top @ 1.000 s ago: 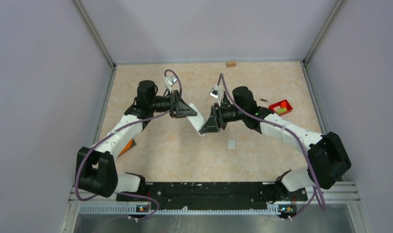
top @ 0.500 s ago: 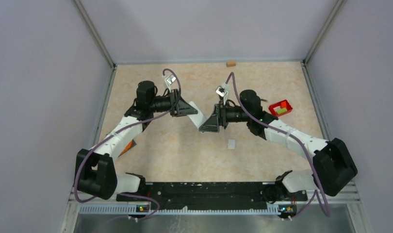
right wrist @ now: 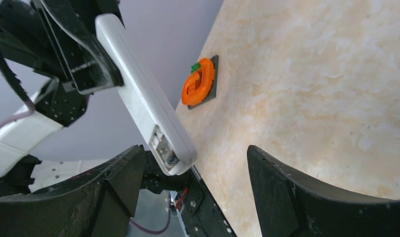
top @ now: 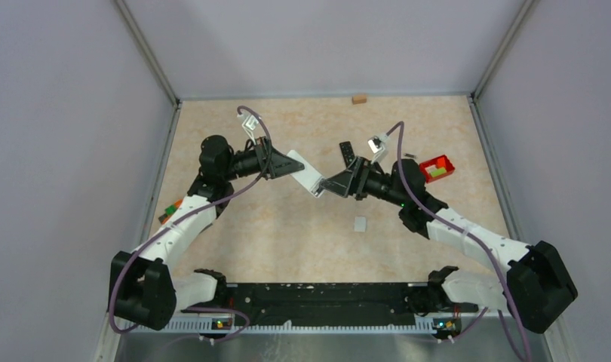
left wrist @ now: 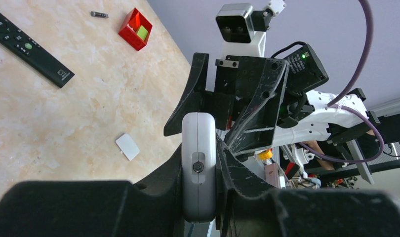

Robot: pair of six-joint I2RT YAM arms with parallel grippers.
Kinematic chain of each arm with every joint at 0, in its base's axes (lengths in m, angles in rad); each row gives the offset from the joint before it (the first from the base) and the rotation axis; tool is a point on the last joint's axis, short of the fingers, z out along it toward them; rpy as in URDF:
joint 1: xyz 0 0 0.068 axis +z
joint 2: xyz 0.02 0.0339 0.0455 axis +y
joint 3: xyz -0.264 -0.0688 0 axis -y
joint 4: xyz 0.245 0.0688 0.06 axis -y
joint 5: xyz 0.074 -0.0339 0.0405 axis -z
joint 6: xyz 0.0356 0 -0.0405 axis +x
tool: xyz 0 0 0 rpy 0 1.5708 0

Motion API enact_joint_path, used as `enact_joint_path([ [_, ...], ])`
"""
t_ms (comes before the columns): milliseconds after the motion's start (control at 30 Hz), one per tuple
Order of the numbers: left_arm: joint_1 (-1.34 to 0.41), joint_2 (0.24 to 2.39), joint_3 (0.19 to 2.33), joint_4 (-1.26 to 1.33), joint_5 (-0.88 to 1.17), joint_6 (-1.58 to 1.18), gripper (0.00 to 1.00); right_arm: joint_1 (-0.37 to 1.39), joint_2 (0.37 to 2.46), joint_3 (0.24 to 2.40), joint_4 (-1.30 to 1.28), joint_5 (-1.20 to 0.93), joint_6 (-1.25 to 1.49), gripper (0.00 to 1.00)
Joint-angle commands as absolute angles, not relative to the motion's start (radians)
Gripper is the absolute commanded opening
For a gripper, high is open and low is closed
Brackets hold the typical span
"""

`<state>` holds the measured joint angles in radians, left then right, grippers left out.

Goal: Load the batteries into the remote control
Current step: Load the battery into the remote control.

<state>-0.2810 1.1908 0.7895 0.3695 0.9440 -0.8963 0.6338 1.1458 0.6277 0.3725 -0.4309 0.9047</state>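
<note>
My left gripper [top: 290,166] is shut on a white remote control [top: 306,173], held above the table and slanting down to the right. In the left wrist view the remote [left wrist: 198,163] is clamped edge-on between the fingers. My right gripper [top: 327,185] stands open at the remote's lower end. In the right wrist view that end [right wrist: 166,148] shows an uncovered battery compartment close to the left finger [right wrist: 120,182], apart from the right one. One dark battery [top: 409,156] lies on the table left of the red tray, also seen as a battery [left wrist: 99,15] from the left wrist.
A black remote [top: 348,155] lies behind the right gripper. A red tray [top: 437,167] with yellow-green blocks sits at the right. A small white cover [top: 360,223] lies mid-table. An orange object [right wrist: 199,81] rests at the left edge, a wooden block [top: 357,98] at the back.
My right gripper has opened and drawn back to the right of the remote's end. The left arm has risen and lifted the remote with it. The black remote has come into view.
</note>
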Motion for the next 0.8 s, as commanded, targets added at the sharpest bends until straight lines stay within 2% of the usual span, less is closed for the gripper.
enact_joint_path([
  [0, -0.278, 1.152, 0.773, 0.486, 0.916, -0.904, 0.0, 0.627, 1.104, 0.66, 0.467, -0.344, 0.951, 0.76],
  [100, -0.278, 1.152, 0.771, 0.486, 0.91, -0.906, 0.0, 0.627, 1.119, 0.673, 0.456, -0.34, 0.957, 0.7],
  [367, -0.278, 1.153, 0.775, 0.49, 0.902, -0.915, 0.0, 0.627, 1.175, 0.686, 0.452, -0.386, 0.954, 0.42],
  [533, -0.278, 1.157, 0.776, 0.497, 0.899, -0.925, 0.0, 0.627, 1.186, 0.691, 0.431, -0.382, 0.935, 0.34],
  [700, -0.278, 1.146, 0.777, 0.484, 0.882, -0.916, 0.0, 0.627, 1.189, 0.71, 0.393, -0.369, 0.908, 0.11],
  [767, -0.278, 1.142, 0.777, 0.469, 0.865, -0.904, 0.0, 0.627, 1.187, 0.725, 0.373, -0.365, 0.898, 0.11],
])
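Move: The white remote's open battery bay is almost at the right fingertips: about 2 cm to the right hand's left, 1 cm back and 1 cm above. From the left hand, which grips the other end of this remote, the bay lies some 7 cm back, 5 cm right and 3 cm lower. On the table about 20 cm below the right hand, the black remote lies 13 cm ahead and 12 cm right; the white cover lies 11 cm back and 16 cm right. The white remote's open battery bay is what the right hand works at: it shifts roughly 1.5 cm forward and as much up, dipping briefly along the way, and shuts its wide-open fingers almost fully, bringing the tips together right at the bay. The left hand keeps its grip on the remote and eases about 1 cm forward, turning it slightly counter-clockwise. ##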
